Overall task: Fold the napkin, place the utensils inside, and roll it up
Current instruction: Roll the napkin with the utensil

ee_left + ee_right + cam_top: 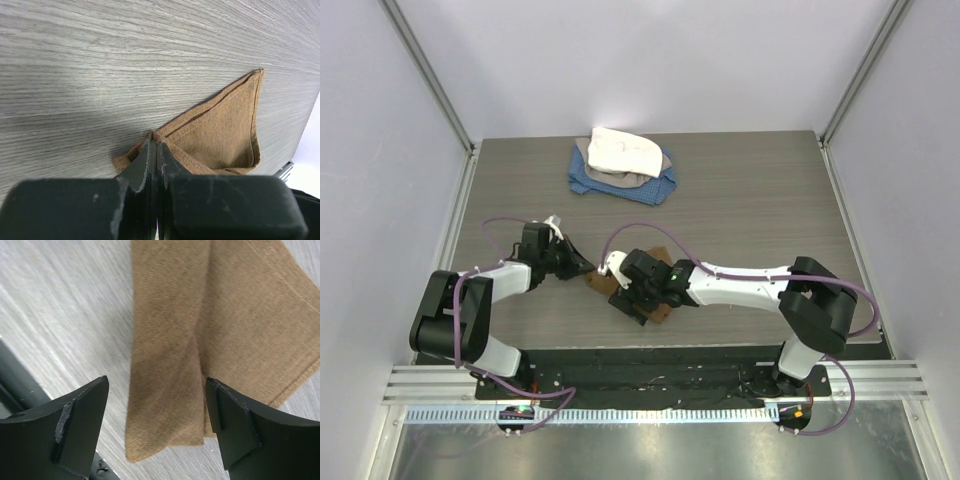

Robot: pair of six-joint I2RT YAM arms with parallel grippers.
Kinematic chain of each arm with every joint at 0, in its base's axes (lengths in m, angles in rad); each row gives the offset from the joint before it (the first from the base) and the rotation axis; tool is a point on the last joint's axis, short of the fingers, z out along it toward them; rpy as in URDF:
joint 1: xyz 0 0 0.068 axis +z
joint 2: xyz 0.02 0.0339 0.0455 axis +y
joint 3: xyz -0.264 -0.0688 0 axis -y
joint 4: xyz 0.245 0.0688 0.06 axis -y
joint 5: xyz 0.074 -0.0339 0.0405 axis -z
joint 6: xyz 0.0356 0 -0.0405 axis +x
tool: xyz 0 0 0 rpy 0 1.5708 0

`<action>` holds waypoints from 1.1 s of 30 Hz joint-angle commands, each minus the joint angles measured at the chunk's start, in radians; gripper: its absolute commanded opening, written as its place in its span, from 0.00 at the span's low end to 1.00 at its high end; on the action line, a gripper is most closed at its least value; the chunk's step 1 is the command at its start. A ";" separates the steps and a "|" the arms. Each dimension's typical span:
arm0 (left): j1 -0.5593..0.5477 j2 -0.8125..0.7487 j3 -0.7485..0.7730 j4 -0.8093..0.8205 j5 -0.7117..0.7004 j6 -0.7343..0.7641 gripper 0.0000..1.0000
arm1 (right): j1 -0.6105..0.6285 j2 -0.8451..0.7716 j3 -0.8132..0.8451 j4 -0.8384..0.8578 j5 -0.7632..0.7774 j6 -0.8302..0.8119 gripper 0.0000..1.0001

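Note:
The tan-brown napkin (596, 281) lies folded near the table's front edge, mostly under my two grippers. My left gripper (582, 265) is shut, and its tips (155, 144) pinch a corner of the napkin (225, 130), where the cloth rises in a small peak. The right gripper (636, 296) hovers low over the napkin's other end with its jaws wide. In the right wrist view a narrow folded flap of the napkin (170, 365) lies between the open fingers (156, 390), touching neither. The utensils are out of view.
A white cloth (620, 150) lies heaped on a blue cloth (655, 188) at the back of the table. The dark front rail (15, 380) runs close to the napkin's near end. Walls stand on both sides.

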 commanded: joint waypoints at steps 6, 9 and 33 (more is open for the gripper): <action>-0.001 -0.003 0.026 -0.084 -0.038 0.027 0.00 | -0.011 0.050 0.018 -0.064 -0.016 -0.004 0.65; -0.001 -0.010 0.029 -0.090 -0.044 0.030 0.00 | -0.034 0.070 0.026 -0.090 -0.129 0.009 0.55; -0.001 0.010 0.055 -0.133 -0.080 0.056 0.00 | -0.346 0.260 0.035 -0.092 -0.826 0.058 0.36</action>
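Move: The right hand hangs open astride the rolled part of the napkin, close to its right end: that end lies about 3 cm below, 1 cm back and 1 cm right of it. The still-flat part is some 6 cm ahead, 2 cm right and 3 cm down. The left fingertips already pinch the napkin's left end, right at the hand; from the left hand, the roll's right end lies about 10 cm back, 12 cm right and 1 cm below. The right fingers close on the roll from either side near its right end, sinking some 3 cm as they shut to about a third open. Keeping that grip, the hand eases back about 2 cm while its wrist tips over forward by some 45 degrees, swinging the fingertips round towards the base. The left hand keeps its pinch on the far end, giving only about 1 cm back and left. ##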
